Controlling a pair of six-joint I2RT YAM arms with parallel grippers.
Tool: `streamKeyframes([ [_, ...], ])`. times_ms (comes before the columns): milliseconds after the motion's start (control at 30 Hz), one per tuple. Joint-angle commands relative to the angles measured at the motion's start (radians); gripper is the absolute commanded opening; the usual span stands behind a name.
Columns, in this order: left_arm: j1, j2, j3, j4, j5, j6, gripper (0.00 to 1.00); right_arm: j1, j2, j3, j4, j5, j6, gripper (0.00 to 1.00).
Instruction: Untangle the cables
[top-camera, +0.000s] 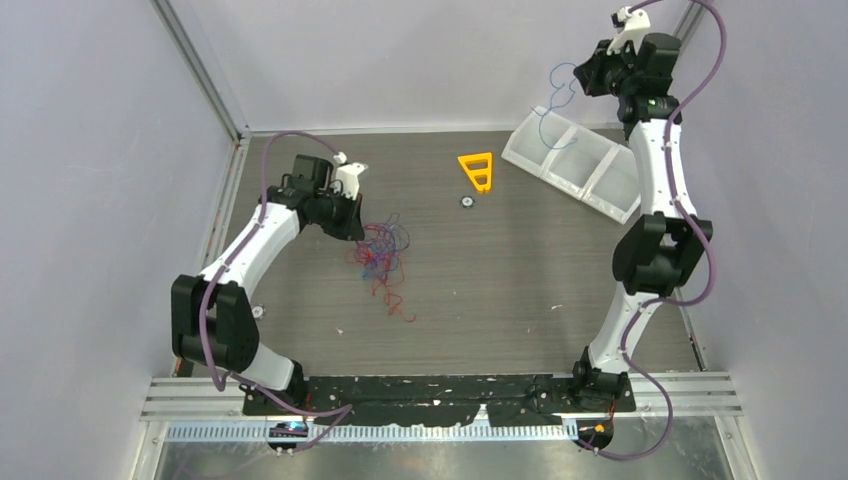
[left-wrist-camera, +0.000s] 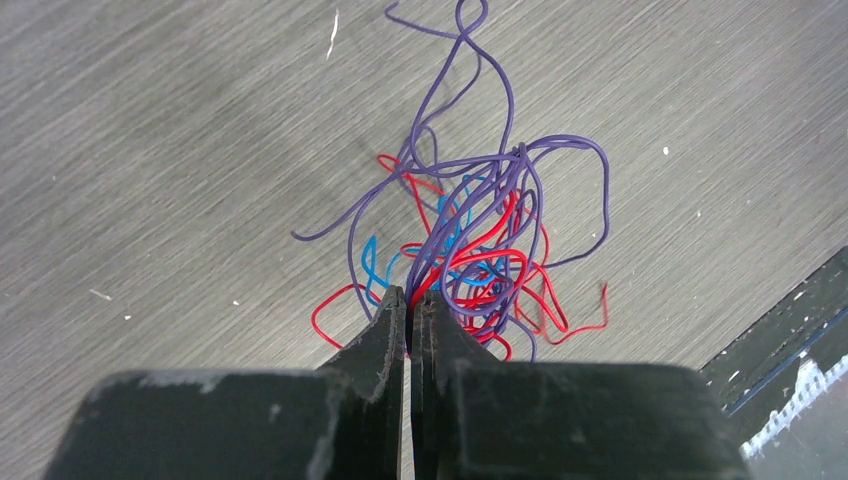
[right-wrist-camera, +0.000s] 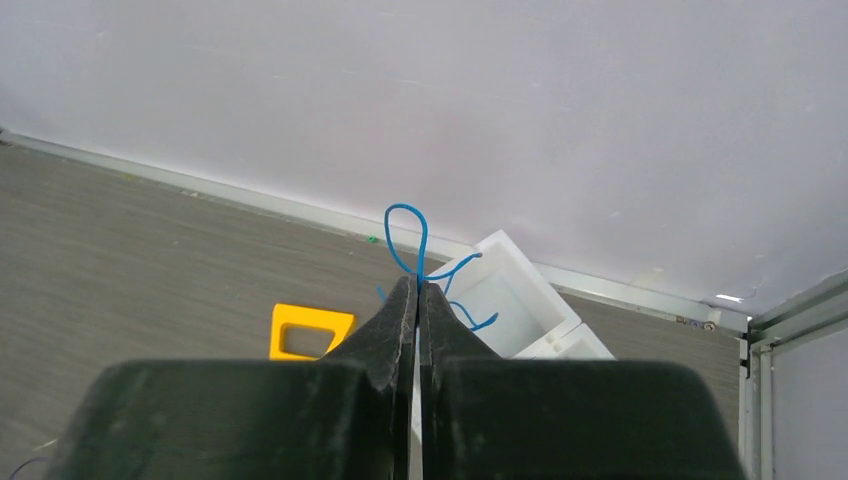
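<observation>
The cables form a tangled clump (top-camera: 380, 255) of red, blue and purple wire on the table, left of centre. My left gripper (top-camera: 352, 228) is shut on strands at the clump's left edge; in the left wrist view the clump (left-wrist-camera: 480, 240) fans out from the pinched fingertips (left-wrist-camera: 411, 297). My right gripper (top-camera: 590, 75) is raised at the back right, above the tray. It is shut on a single blue cable (top-camera: 553, 100) that dangles toward the tray. In the right wrist view that blue cable (right-wrist-camera: 415, 235) loops up from the closed tips (right-wrist-camera: 418, 285).
A white compartmented tray (top-camera: 580, 160) lies at the back right, under the right gripper, also seen as the tray (right-wrist-camera: 505, 290) in the right wrist view. An orange plastic triangle (top-camera: 477, 170) and a small round part (top-camera: 466, 201) lie at the back centre. Walls close in on three sides.
</observation>
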Motion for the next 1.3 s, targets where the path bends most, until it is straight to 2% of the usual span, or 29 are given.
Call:
streamKeyframes([
  [0,-0.004,0.027,0.019,-0.025,-0.017,-0.005,0.0,-0.01,0.132,0.143,0.05,0.041,-0.007,0.05],
  [267,-0.003,0.092,0.041,-0.072,-0.04,0.024,0.0,-0.011,0.32,0.279,0.081,0.045,-0.002,0.06],
  [733,-0.003,0.145,0.091,-0.073,-0.01,0.015,0.0,0.014,0.399,0.166,0.033,0.05,-0.103,0.05],
  [800,-0.004,0.135,0.088,-0.072,0.003,0.015,0.0,0.018,0.403,0.174,-0.002,0.041,-0.108,0.12],
  [867,-0.002,0.117,0.081,-0.069,0.022,0.015,0.0,0.02,0.396,0.187,-0.041,0.023,-0.11,0.29],
  [900,-0.003,0.107,0.077,-0.065,0.032,0.014,0.0,0.02,0.383,0.193,-0.054,0.014,-0.11,0.42],
  [1033,-0.002,0.067,0.054,-0.041,0.071,-0.006,0.0,0.02,0.305,0.177,-0.122,-0.025,-0.125,0.66],
  [1167,-0.001,0.037,0.031,-0.006,0.15,-0.045,0.0,0.02,0.191,0.128,-0.212,-0.095,-0.137,0.8],
  [1267,0.001,0.002,-0.013,0.052,0.225,-0.094,0.0,0.026,0.075,0.02,-0.303,-0.217,-0.115,0.83],
])
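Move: The right hand already holds the loose blue cable, about 10 cm short of the white tray's far-left compartment, which also lies some 3 cm to its right and 33 cm below. The tray's middle compartment is around 4 cm ahead and 12 cm right of this hand; the yellow bracket is level with it and 12 cm left. From the left hand, still gripping the tangle, the far-left compartment is roughly 32 cm ahead and 40 cm right. Down and forward goes the right hand, about 8 cm out and 18 cm down towards the tray's far-left compartment, wrist tipping down some 20 degrees; near the bottom its fingers open wide, letting go of the blue cable, and it draws back with a slight drift left. The left hand keeps its grip on the red-and-purple tangle, dips about 4 cm, then rises most of the way back. ##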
